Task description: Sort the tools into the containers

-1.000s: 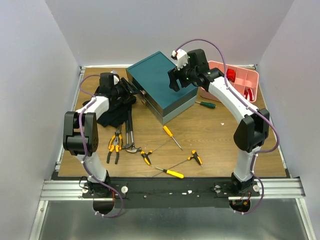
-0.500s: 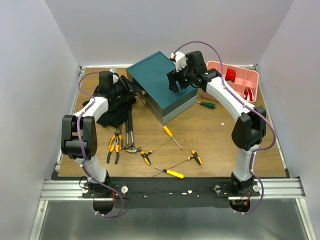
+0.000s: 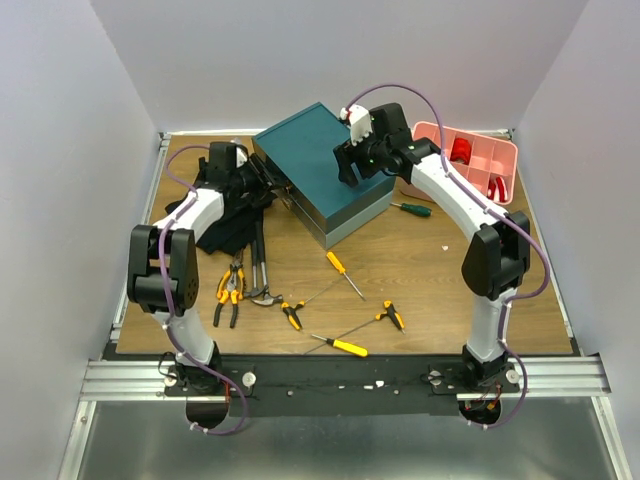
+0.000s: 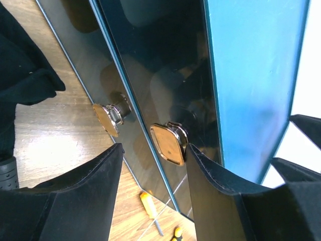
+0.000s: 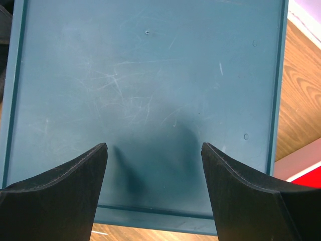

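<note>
The dark teal drawer box [image 3: 322, 168] stands at the back centre. My left gripper [image 3: 262, 180] is at its clear drawer fronts. In the left wrist view that gripper [image 4: 153, 150] is open round a brass knob [image 4: 168, 144]; the right finger [image 4: 215, 186] touches the knob, the left one stands apart. A second knob [image 4: 107, 119] sits beside it. My right gripper [image 3: 349, 160] hovers open over the box top [image 5: 150, 75], holding nothing. On the wood lie orange-handled pliers [image 3: 229, 291], hammers [image 3: 260, 272], yellow screwdrivers [image 3: 343, 271] [image 3: 341, 346] and a green-handled one [image 3: 413, 209].
A black cloth [image 3: 222, 228] lies under my left arm, left of the box. A pink divided tray [image 3: 472, 165] holding red items stands at the back right. Two T-handled hex keys lie near the front. White walls close in the table.
My left gripper has edged right, closer to the drawer front, with its jaws a touch wider. The right gripper shifted slightly left over the box top a second ago, then held still.
</note>
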`<state>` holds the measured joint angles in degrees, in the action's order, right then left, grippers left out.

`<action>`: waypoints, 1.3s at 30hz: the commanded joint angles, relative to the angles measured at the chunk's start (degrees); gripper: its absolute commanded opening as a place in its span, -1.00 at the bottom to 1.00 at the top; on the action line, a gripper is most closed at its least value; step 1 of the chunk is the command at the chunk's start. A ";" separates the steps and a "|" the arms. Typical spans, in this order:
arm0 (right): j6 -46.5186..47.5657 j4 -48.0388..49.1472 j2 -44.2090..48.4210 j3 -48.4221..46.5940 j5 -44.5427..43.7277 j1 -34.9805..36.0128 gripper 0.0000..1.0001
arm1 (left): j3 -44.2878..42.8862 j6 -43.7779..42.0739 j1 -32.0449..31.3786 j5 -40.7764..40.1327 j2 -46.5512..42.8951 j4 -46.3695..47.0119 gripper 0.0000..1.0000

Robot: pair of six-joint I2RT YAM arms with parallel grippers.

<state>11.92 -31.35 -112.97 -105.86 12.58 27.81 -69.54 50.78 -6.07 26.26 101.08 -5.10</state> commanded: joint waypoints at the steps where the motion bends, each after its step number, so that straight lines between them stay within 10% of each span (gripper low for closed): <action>1: 2.14 0.94 -0.50 -0.05 -2.29 0.66 0.65 | -4.98 -3.84 -1.49 -9.09 1.49 -12.18 0.23; 9: 4.86 1.47 0.03 2.68 -6.07 1.10 0.65 | -7.46 -9.30 1.23 -23.89 -3.60 -31.10 0.22; 23: 5.57 1.91 2.48 5.84 -6.60 1.10 0.66 | 6.26 -12.99 6.93 -25.47 -16.17 -30.23 0.32; 32: 6.79 -1.50 13.73 12.52 1.81 -9.23 0.69 | -0.15 -17.27 7.12 -8.06 -21.18 -17.83 0.56; 39: 30.67 -12.51 15.93 22.00 13.96 -19.37 0.58 | 0.01 -30.55 7.21 -1.05 -25.31 -16.26 0.73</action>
<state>25.93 -35.09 -98.35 -91.83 17.28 12.56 -69.23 30.79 1.10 16.25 79.85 -24.69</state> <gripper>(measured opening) 0.814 0.836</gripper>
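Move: Right at the left fingertips, hardly 1 cm to the right, is the upper drawer's knob. The lower knob sits about 5 cm below that hand, the black cloth some 12 cm left, 6 cm back and 9 cm down. The right hand is at the chest top, whose middle lies 4 cm ahead and 5 cm left; the green screwdriver is roughly 14 cm right, 5 cm back, 14 cm down, the pink tray 26 cm right, 4 cm ahead. Hooking the upper drawer's knob with still-parted fingers, the left hand drags left and back some 13 cm, rolling about 20 degrees so its left side rises; then the fingers open wider and it lifts about 8 cm clear. The right hand stays, fingers wide, seeming to brace the chest top, then sweeps right some 14 cm towards the green screwdriver. ##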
